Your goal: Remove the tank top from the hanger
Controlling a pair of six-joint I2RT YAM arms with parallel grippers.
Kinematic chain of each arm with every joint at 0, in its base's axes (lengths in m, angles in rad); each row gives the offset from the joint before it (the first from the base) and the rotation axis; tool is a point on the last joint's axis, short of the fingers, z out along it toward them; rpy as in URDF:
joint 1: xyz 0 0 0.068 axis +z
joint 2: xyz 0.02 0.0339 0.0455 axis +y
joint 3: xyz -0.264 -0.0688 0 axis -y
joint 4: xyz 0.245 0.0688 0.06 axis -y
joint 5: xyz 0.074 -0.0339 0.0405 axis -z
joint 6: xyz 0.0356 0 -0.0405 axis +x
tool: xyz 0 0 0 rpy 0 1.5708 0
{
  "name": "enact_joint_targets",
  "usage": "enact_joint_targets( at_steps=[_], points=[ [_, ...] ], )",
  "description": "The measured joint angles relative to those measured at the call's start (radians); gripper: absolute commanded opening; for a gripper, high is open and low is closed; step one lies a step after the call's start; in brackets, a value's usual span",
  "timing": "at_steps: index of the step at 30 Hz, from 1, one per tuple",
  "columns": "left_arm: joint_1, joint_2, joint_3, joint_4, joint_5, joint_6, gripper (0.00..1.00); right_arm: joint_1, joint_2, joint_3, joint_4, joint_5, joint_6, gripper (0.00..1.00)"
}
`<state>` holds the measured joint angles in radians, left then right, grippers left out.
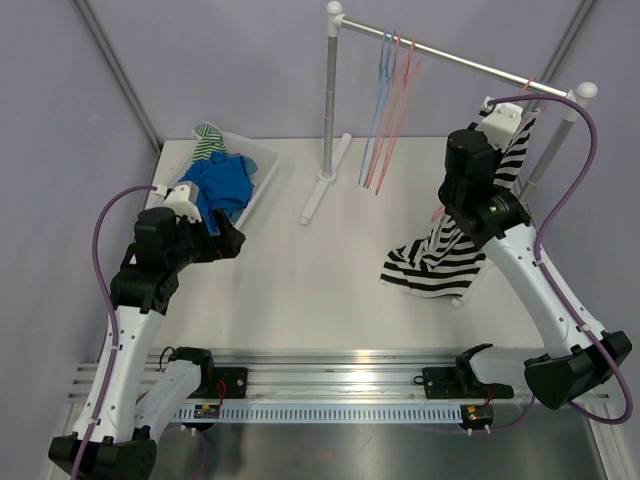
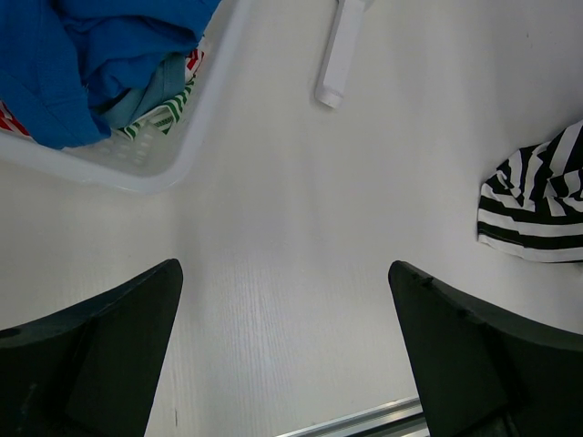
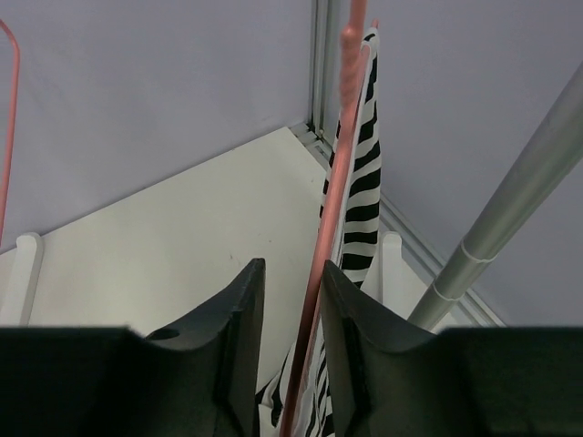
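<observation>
A black-and-white striped tank top (image 1: pixel 430 262) hangs on a pink hanger (image 3: pixel 335 191) from the right end of the rail, its lower part bunched on the table. It also shows at the right edge of the left wrist view (image 2: pixel 537 205). High up by the rail, my right gripper (image 3: pixel 292 266) has its jaws narrowed around the hanger's arm. The hanger lies against the right finger, and a gap shows on the left side. The striped cloth (image 3: pixel 363 182) hangs just behind. My left gripper (image 2: pixel 284 266) stands wide open over bare table, holding nothing.
A white basket (image 1: pixel 262 170) of blue and striped clothes sits at the back left. The clothes rack rail (image 1: pixel 450 55) carries empty blue and pink hangers (image 1: pixel 385 110). Its left foot (image 1: pixel 325 180) rests mid-table, and its right pole (image 3: pixel 519 200) stands close beside my right gripper.
</observation>
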<state>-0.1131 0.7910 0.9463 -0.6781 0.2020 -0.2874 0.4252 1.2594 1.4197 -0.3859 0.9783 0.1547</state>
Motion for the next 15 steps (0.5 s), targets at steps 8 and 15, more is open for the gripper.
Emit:
enact_joint_targets(
  at_steps=[8, 15],
  points=[
    [-0.004, 0.000, 0.000, 0.000, -0.002, 0.001, 0.99, 0.000, -0.001, -0.007, 0.000, -0.005, 0.005, 0.04],
    [-0.005, 0.000, 0.000, 0.000, -0.005, 0.001, 0.99, 0.000, -0.008, 0.016, -0.006, -0.079, 0.010, 0.00]
  ],
)
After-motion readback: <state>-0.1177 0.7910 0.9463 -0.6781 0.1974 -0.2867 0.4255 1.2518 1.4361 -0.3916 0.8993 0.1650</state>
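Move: The pink hanger's near arm already stands between my half-open right fingertips, within about 1 cm. The striped tank top hangs from that hanger, its middle some 22 cm below my right hand and about 2 cm back, 1 cm to the right. The empty hangers are roughly 17 cm left and 2 cm ahead, and the rack's right post about 10 cm right, level with the hand. From my left hand the pink hanger is some 50 cm right, 12 cm ahead and 14 cm higher. I shut my right fingers on the pink hanger's near arm and pinch it, keeping the hand nearly in place while they close. Then, holding on, I start drawing the hanger left, about 1 cm, with a little lift of about 0.5 cm at the end, towards the empty hangers and away from the right post, the wrist turning about 5 degrees counter-clockwise. ##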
